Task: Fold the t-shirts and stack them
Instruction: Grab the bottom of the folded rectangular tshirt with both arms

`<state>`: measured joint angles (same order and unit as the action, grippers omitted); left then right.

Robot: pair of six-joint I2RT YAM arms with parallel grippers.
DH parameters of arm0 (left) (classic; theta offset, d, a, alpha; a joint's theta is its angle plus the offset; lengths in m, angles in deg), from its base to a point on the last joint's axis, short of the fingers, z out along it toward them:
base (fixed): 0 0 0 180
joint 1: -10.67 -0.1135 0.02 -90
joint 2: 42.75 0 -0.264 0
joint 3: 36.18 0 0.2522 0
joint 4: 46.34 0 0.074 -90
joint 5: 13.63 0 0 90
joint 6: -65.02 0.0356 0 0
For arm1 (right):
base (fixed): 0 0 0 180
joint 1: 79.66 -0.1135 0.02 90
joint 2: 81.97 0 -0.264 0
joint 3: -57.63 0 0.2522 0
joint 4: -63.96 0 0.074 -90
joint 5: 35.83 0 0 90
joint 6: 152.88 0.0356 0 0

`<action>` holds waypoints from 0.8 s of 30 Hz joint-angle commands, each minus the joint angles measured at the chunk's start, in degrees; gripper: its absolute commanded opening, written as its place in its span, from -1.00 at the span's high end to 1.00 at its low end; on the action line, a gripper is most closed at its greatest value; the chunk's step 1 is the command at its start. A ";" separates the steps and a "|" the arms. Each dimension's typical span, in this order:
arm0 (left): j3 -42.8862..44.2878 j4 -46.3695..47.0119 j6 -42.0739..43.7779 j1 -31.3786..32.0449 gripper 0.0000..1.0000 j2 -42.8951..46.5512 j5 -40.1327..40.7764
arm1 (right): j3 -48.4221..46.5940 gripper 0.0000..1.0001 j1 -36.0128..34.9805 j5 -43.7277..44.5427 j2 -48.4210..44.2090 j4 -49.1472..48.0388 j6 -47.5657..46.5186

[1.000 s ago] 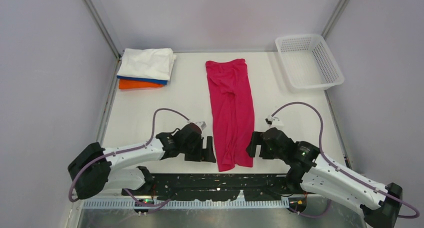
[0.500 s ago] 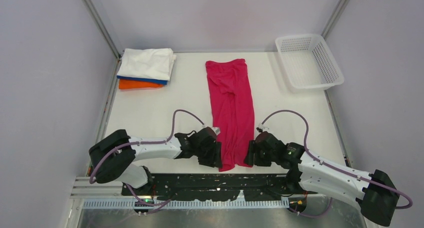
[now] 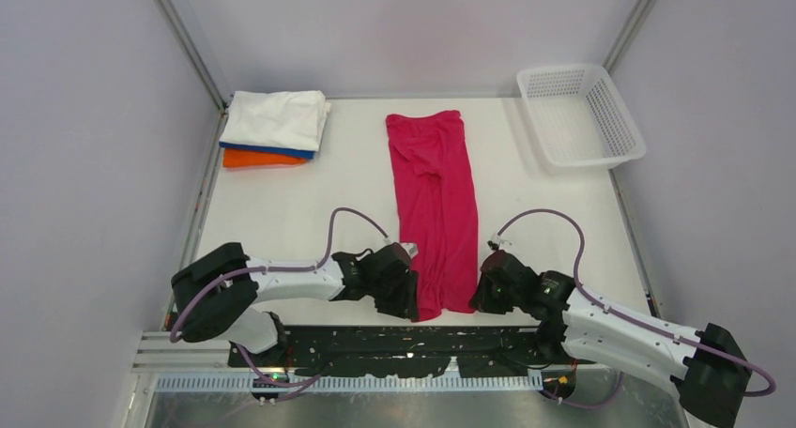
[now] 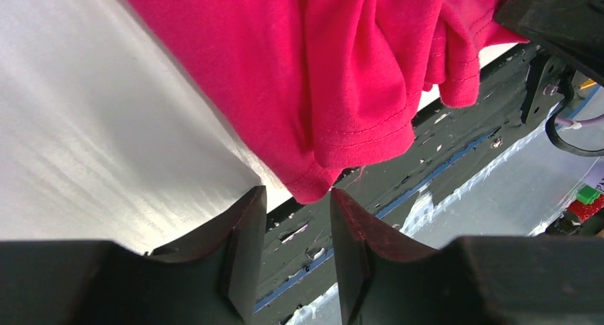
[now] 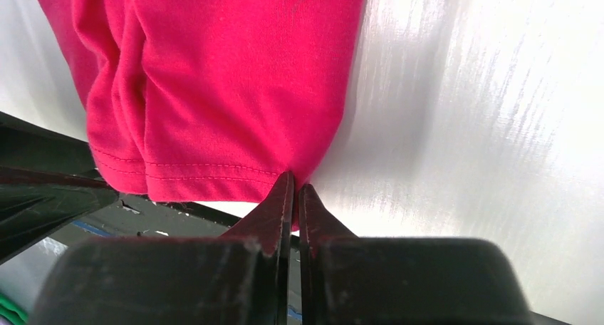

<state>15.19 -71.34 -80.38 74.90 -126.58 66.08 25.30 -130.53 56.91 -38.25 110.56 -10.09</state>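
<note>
A magenta-red t-shirt lies folded into a long narrow strip down the middle of the table. Its near hem reaches the table's front edge. My left gripper sits at the hem's left corner. In the left wrist view its jaws stand apart, and the shirt's corner rests just at the tips, not pinched. My right gripper is at the right corner, and in its wrist view it is shut on the edge of the shirt. Folded white, blue and orange t-shirts are stacked at the back left.
A white mesh basket stands at the back right corner. The black base plate runs just below the table's front edge, under both grippers. Grey walls close in the left and right sides.
Both arms came in to the shirt's near corners and lowered. The right gripper closed onto the right corner, and the left jaws narrowed around the left corner.
</note>
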 commanded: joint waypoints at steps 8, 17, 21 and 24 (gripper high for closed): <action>4.25 -2.66 1.17 1.59 0.62 -5.15 2.48 | 0.19 0.90 0.09 3.64 -6.33 2.87 2.43; 0.94 -5.56 1.80 1.77 1.00 4.15 8.44 | 0.24 0.90 0.01 0.50 -7.04 1.39 0.18; -0.22 -7.55 2.95 2.50 1.00 8.15 8.17 | 1.47 0.89 0.03 -5.55 -7.97 -1.65 -1.25; -0.69 -9.20 3.57 2.75 1.00 9.32 6.93 | 2.64 0.89 -0.77 -10.91 -6.56 -7.01 -1.20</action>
<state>15.32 -77.79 -78.65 76.97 -119.56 72.73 26.87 -130.53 53.48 -45.64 111.02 -10.26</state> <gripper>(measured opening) 0.015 0.072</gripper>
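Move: The folded t-shirt's near-left bottom corner sits practically between the left hand's open fingertips, about 1 cm to its right and 1 cm below, level fore and aft. The near-right corner is already pinched in the right hand, some 11 cm to the left hand's right and 2 cm farther out. The shirt's far end lies about 43 cm ahead of the left hand and 3 cm right. From the right hand, the free corner is about 10 cm left, 2 cm back and 1 cm down. The shirt's free bottom-left corner is taken by the left hand, which eases about 1 cm right and slightly down onto it, snaps its half-open fingers shut, then lifts some 2.5 cm while swinging about 3 cm left. The right hand keeps its pinch on the other corner, rises about 1 cm, and finally drifts slightly left and back. ##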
